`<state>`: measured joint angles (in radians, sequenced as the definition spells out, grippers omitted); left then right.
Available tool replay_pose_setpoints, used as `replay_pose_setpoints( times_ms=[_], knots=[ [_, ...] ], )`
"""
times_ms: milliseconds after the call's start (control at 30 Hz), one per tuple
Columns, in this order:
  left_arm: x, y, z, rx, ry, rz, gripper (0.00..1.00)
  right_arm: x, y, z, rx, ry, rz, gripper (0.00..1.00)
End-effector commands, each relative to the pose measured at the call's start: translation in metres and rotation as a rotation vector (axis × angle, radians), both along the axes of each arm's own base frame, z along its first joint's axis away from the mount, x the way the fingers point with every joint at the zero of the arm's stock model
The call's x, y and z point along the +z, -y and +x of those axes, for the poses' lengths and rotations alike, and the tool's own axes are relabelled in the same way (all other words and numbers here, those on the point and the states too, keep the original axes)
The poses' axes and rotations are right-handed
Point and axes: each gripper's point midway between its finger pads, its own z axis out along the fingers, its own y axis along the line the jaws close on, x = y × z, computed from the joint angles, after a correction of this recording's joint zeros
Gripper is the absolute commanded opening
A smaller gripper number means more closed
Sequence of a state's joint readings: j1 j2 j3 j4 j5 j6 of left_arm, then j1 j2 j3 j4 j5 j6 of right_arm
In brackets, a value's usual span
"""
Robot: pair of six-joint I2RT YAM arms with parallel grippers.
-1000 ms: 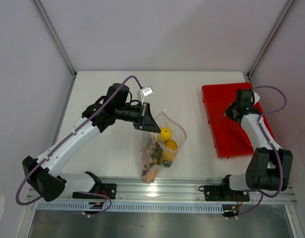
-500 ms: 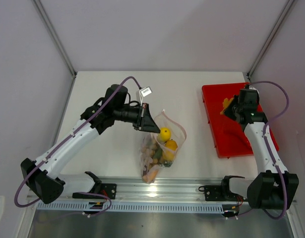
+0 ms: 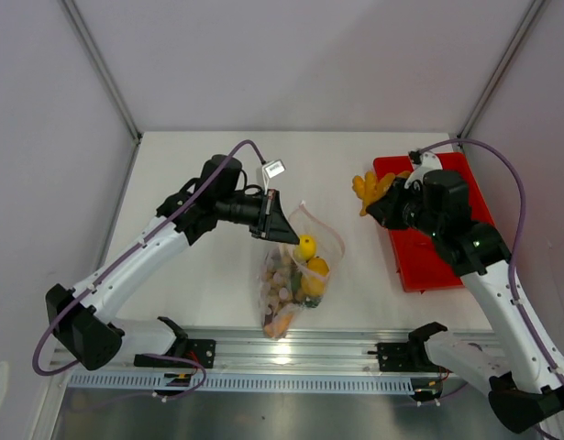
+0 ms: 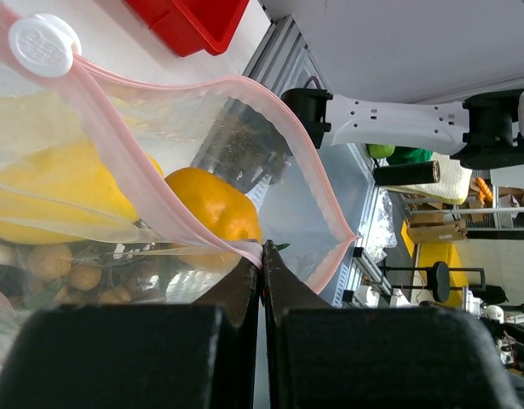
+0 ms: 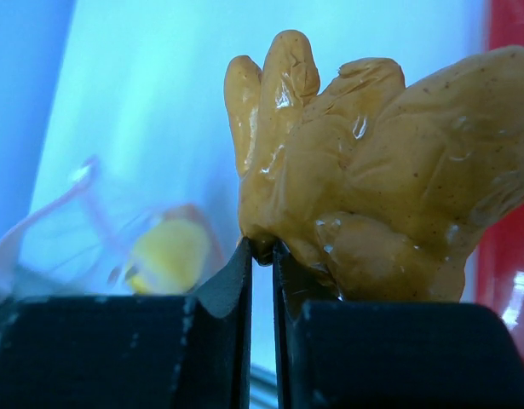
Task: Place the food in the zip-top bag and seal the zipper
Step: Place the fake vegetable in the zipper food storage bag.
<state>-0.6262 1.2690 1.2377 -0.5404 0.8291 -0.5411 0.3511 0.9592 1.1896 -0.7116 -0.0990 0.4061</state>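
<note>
The zip-top bag [image 3: 300, 268] hangs in the middle of the table, mouth open, with several toy foods inside, among them two yellow peppers [image 3: 306, 246]. My left gripper [image 3: 283, 231] is shut on the bag's pink zipper strip [image 4: 142, 183] and holds the mouth up; the white slider [image 4: 44, 44] sits at one end. My right gripper [image 3: 375, 200] is shut on a lumpy yellow-brown toy food [image 3: 364, 188], held in the air just left of the tray. In the right wrist view this food [image 5: 364, 179] fills the frame and the bag [image 5: 151, 247] shows blurred beyond.
A red rectangular tray [image 3: 439, 252] lies at the right of the table, under my right arm. The metal rail [image 3: 291, 353] with both arm bases runs along the near edge. Walls enclose the table on the left, back and right.
My right gripper has lifted the yellow-brown food off the red tray and carried it left, toward the bag. My left gripper still holds the bag's edge, barely moved.
</note>
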Motion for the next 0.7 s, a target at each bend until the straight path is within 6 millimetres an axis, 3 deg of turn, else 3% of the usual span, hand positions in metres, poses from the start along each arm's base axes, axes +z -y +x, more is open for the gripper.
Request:
replay_pose_setpoints(
  times_ms=[0, 200, 467, 667],
  knots=[
    [0.018, 0.006, 0.005, -0.008, 0.069, -0.04, 0.0, 0.023, -0.029, -0.037, 0.172, 0.003, 0.01, 0.0],
    [0.021, 0.008, 0.005, -0.011, 0.071, -0.044, 0.01, 0.025, -0.058, -0.083, 0.364, -0.065, 0.015, 0.0],
    [0.02, 0.008, 0.002, -0.013, 0.073, -0.046, 0.01, 0.033, -0.081, -0.114, 0.499, -0.114, 0.007, 0.0],
    [0.024, 0.011, -0.003, -0.034, 0.075, -0.057, 0.0, 0.015, -0.102, -0.129, 0.584, -0.186, -0.089, 0.0]
  ],
)
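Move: The tan fake vegetable is already pinched in the right gripper; the zip bag's open mouth lies about 13 cm back and 14 cm to the right hand's left, some 5 cm lower. The left gripper holding the rim is about 12 cm back and 18 cm left of the right hand, and the red tray's middle 9 cm ahead, 21 cm right and well below. From the left hand, the mouth's middle is level ahead, 5 cm right and slightly lower. Swing the right gripper back and left, about 12 cm back and 10 cm left with only a slight rise, to carry the held vegetable from beside the tray to the bag's open mouth. Turn the wrist some 30 degrees counter-clockwise so the fingers come to point mostly left, ease off near the end, and stay shut on the vegetable. Keep the left gripper still, pinching the bag's rim. ##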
